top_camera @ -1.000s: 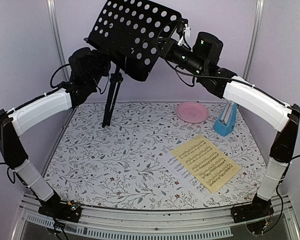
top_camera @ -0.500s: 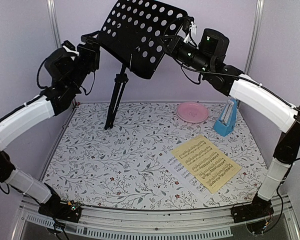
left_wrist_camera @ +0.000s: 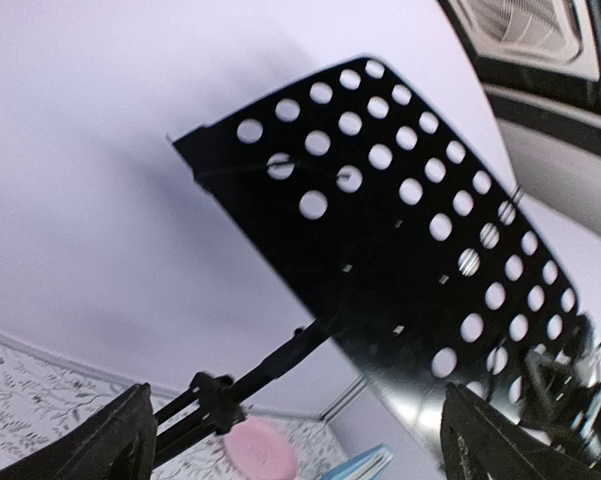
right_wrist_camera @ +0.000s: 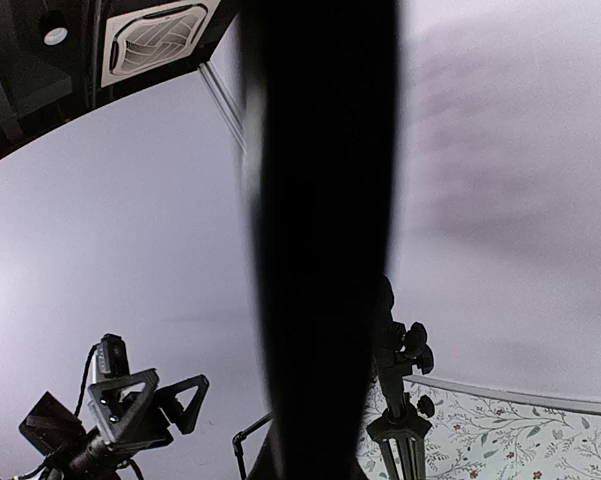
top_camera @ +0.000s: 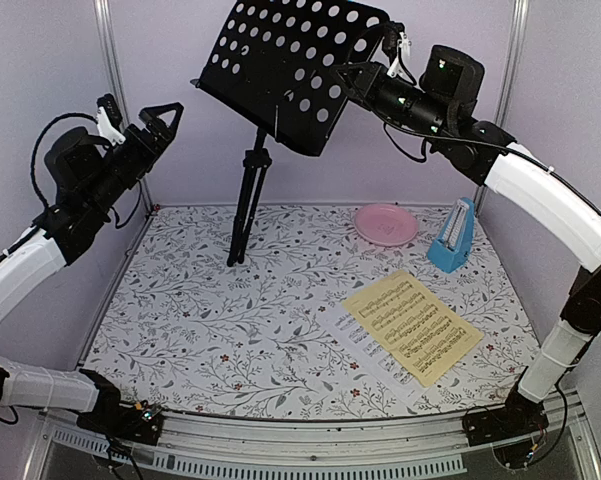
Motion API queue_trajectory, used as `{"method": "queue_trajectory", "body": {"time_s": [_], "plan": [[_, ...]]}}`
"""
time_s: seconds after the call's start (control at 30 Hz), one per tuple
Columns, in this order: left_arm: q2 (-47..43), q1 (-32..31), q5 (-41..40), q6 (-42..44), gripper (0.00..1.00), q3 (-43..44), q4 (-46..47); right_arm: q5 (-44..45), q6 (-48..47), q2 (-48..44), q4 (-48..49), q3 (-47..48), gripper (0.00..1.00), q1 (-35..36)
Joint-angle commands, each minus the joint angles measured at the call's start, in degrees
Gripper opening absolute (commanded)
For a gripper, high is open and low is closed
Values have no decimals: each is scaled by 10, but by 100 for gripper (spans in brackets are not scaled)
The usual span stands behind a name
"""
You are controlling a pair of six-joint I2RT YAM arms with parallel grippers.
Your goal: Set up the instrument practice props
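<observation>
The black perforated music stand is held tilted at the back of the table. My right gripper is shut on the right edge of its desk; in the right wrist view that edge is a dark band down the middle. My left gripper is open and empty, apart from the stand on its right. The left wrist view shows the desk ahead between its fingers. A pale-yellow sheet lies front right, partly over a white sheet. The blue metronome stands at the back right.
A pink round plate lies next to the metronome at the back. The floral table cover is walled by pale panels with metal posts at the corners. The arm bases sit on the front rail.
My left gripper opened, let go of the stand and drew back to the left. The right arm carried the stand's desk up and to the right, and the tripod shifted right.
</observation>
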Motion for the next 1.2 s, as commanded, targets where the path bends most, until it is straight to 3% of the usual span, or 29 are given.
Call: {"method": "queue_trajectory", "body": {"time_s": [0.0,0.17,0.33,0.53,0.8,0.97,1.17], "plan": [[-13,25,104,117,99,-35,-88,-21,-33,-76,114,56,0,-4],[-4,48,209,194,99,-67,-111,-50,-59,-91,45,90,0,-9],[-18,48,279,259,95,-131,-55,-76,-61,-114,-44,123,0,-23],[-16,44,330,302,83,-214,43,-118,-54,-134,-87,126,0,-27],[15,-3,345,443,72,-231,50,-191,-53,-139,-115,138,0,-37],[65,-19,361,506,59,-227,56,-223,-44,-139,-115,141,0,-46],[115,-32,360,526,36,-229,125,-229,-22,-139,-106,141,0,-54]]}}
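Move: The music stand's folded legs hang about 12 cm to the right of my empty left hand, some 6 cm farther out, their middle nearly 30 cm lower. The stand's desk is roughly 23 cm right, 9 ahead and 9 above that hand; the pink plate lies 49 right, 21 ahead, far below. From my right hand, which holds the desk's edge, the legs are about 21 cm left, 4 ahead and 34 down; the yellow sheet is 19 right, 15 back, on the table. I drop my left hand steeply, about 22 cm, then swing it more to my right towards the stand's legs, rolling it some 50 degrees right side down and turning it clockwise; its wide-open fingers close past halfway, still on nothing. My right hand keeps its pinch on the desk's edge and draws the stand back 9 cm, a little right and up, turning counter-clockwise, then eases to a stop. ##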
